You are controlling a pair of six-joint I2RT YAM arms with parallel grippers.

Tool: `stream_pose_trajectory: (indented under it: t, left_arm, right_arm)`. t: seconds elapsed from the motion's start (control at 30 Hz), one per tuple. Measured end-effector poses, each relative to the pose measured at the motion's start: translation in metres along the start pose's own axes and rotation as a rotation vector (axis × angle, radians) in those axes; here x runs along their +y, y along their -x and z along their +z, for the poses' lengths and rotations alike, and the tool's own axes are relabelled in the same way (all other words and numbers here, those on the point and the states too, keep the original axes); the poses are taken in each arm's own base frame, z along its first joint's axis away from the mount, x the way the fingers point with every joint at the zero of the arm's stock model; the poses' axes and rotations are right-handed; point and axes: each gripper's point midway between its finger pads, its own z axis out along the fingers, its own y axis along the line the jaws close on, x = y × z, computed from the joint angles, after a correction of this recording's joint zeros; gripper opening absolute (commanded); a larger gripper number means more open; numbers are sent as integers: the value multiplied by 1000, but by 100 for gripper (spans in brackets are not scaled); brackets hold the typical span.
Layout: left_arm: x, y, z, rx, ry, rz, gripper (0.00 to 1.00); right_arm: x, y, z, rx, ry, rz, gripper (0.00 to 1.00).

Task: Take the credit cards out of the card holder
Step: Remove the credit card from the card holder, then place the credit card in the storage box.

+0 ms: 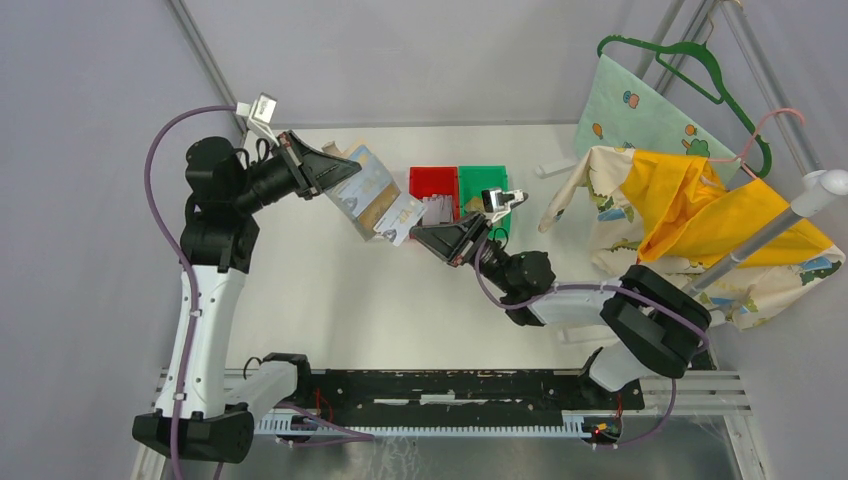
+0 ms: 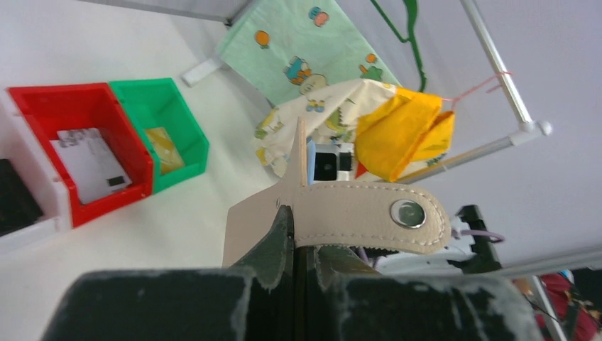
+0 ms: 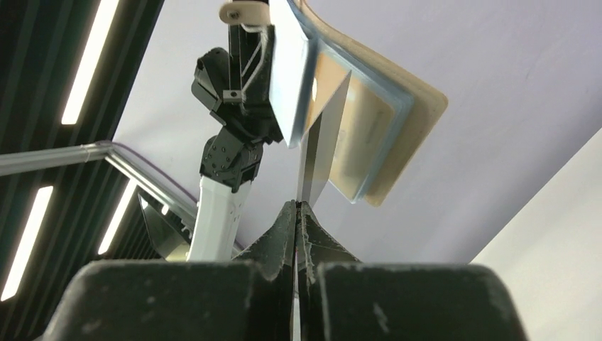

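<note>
My left gripper (image 1: pixel 322 172) holds the beige card holder (image 1: pixel 362 188) up in the air over the back left of the table, shut on it. In the left wrist view the holder's snap tab (image 2: pixel 369 213) curls over the left gripper (image 2: pixel 294 213). The holder's clear sleeves hang open toward my right gripper (image 1: pixel 420 232). In the right wrist view the right gripper (image 3: pixel 296 206) is shut on the lower edge of a silvery-grey credit card (image 3: pixel 321 145) that sticks partly out of a sleeve of the card holder (image 3: pixel 397 121).
A red bin (image 2: pixel 42 99) holds a pale grey card (image 2: pixel 89 163), a green bin (image 2: pixel 186 117) holds a gold-tan card (image 2: pixel 165 149), and a white bin (image 2: pixel 28 231) holds a black card (image 2: pixel 13 202). A clothes rack (image 1: pixel 790 215) with yellow cloth (image 1: pixel 715 215) and hangers stands at the right.
</note>
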Motion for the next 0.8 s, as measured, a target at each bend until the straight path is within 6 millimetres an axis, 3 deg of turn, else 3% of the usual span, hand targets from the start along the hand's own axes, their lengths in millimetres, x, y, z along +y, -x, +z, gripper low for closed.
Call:
stream_pose_trajectory:
  t: [0.33,0.43,0.63,0.8]
  left_arm:
    - [59,27,5,-65,253,160,2]
    - [70,28,2,-68,304,206,2]
    - [64,15,-1,3,264,239,3]
    - [53,-4,-2,91,179,235,3]
  right_arm:
    - [-40,68,-12,-102,-92,-32,0]
    - [-64,82,-20,-111,-145,-26,0]
    - [-118,96,-43,-96,-270,0,0]
    - [-125,106,-42,-58,-266,-71,0]
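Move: The right hand already pinches the white card, drawn from the holder; the red box where such cards lie is about 27 cm ahead of it, 4 cm to its right and 30 cm below. The white box stands some 12 cm left of the red one, the green box 12 cm right of it; the card holder hangs about 4 cm ahead, 6 cm left and 3 cm above. From the left hand the red box is roughly 21 cm ahead, 11 cm right and 40 cm below. The right hand, fingers staying shut on the white card, carries it away from the holder towards the red box, some 13 cm forward with 6 cm to the right, sinking about 9 cm mostly in the second half while the fingers dip some 15 degrees. The left hand keeps its grip on the card holder and swings it forward and left about 5 cm, then partly back, sinking 4 cm overall as its fingers tip downward. ##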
